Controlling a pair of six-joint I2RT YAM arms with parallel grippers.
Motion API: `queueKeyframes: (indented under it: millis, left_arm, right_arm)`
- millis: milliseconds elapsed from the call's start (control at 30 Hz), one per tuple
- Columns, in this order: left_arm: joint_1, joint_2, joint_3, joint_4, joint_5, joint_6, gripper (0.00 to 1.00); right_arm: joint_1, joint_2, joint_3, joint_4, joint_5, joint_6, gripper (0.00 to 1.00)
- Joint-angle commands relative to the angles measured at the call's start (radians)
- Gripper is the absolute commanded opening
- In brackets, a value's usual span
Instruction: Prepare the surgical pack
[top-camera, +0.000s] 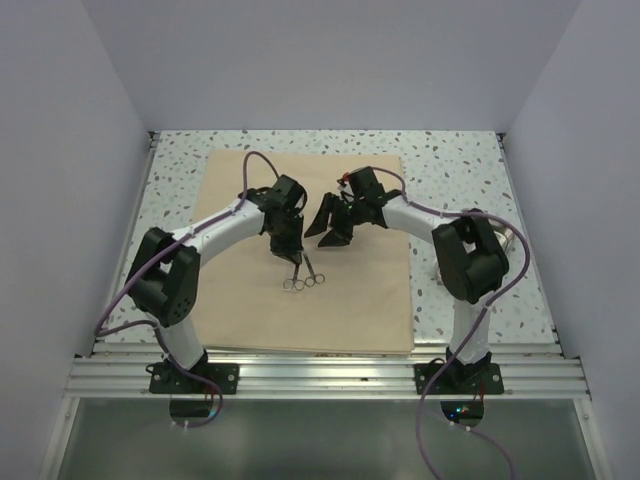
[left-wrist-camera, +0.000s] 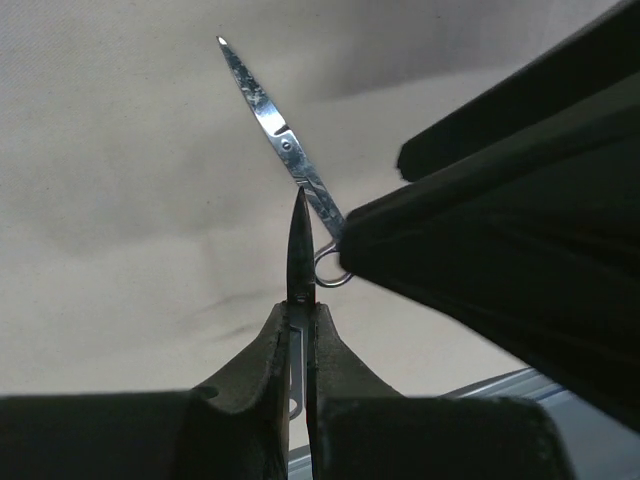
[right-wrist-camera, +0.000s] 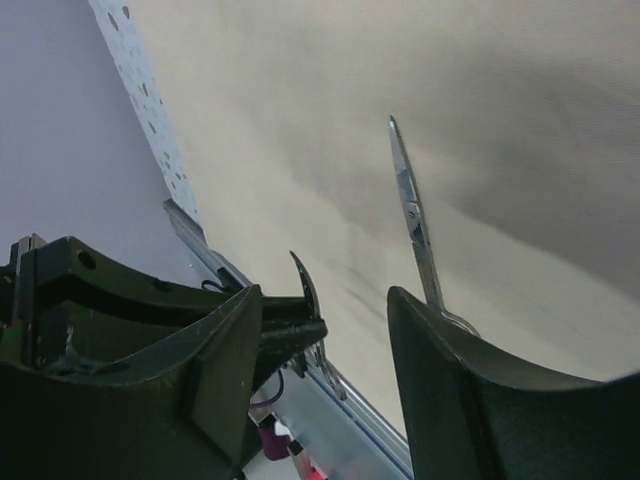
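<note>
The surgical pack (top-camera: 350, 310) is a large tan fabric sheet lying flat on the table; it fills the background of both wrist views (left-wrist-camera: 120, 150) (right-wrist-camera: 300, 100). My left gripper (top-camera: 290, 252) (left-wrist-camera: 300, 310) is shut on thin steel forceps (left-wrist-camera: 299, 240) seen edge-on, their dark curved tip (right-wrist-camera: 306, 280) sticking past the fingers. Silver scissors (left-wrist-camera: 285, 140) (right-wrist-camera: 415, 220) lie on the fabric just beyond. Several ring handles (top-camera: 305, 283) show below the left gripper. My right gripper (top-camera: 335, 235) (right-wrist-camera: 325, 295) hovers beside the left one, open, nothing between its fingers.
The fabric rests on a speckled white table (top-camera: 460, 170) enclosed by white walls. An aluminium rail (top-camera: 330, 375) runs along the near edge, where both arm bases are bolted. The right arm's body (left-wrist-camera: 500, 250) looms large in the left wrist view.
</note>
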Motion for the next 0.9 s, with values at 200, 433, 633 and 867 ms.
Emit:
queueKeyframes:
  millis: [200, 433, 633, 867]
  left_arm:
    - [0.010, -0.075, -0.005, 0.045, 0.072, 0.009, 0.00]
    - [0.013, -0.081, -0.007, 0.068, 0.097, 0.010, 0.00]
    - [0.045, -0.098, -0.011, 0.085, 0.112, 0.021, 0.32]
    - [0.134, -0.162, -0.073, 0.111, 0.123, 0.072, 0.66]
  right_arm:
    - [0.077, 0.050, 0.041, 0.123, -0.049, 0.084, 0.52]
    - [0.092, 0.051, 0.020, 0.105, -0.046, 0.083, 0.18]
    - [0.078, 0.039, 0.077, -0.044, -0.005, -0.001, 0.00]
    - [-0.102, -0.047, 0.227, -0.564, 0.306, -0.303, 0.00]
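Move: The left hand already holds the ring-handled instrument pinched near its middle, which lies some 2 cm back of the fingers; the right gripper it is meant for waits about 4 cm ahead, 4 cm to the right and 2 cm higher. From the right hand the instrument's middle is roughly 5 cm back, 5 cm left and 2 cm down. The scissors on the cloth lie about 4 cm back, 2 cm left and 8 cm below the right hand. The right fingers close on the tip-side part of the instrument held by the left hand, after reaching about 4 cm left and 2 cm back to it; the left hand meanwhile eases up some 2 cm, then opens and lets go, backing off left, forward and up. With its grip shut, the right hand turns back rightward about 5 cm, its fingers tilting more downward. ##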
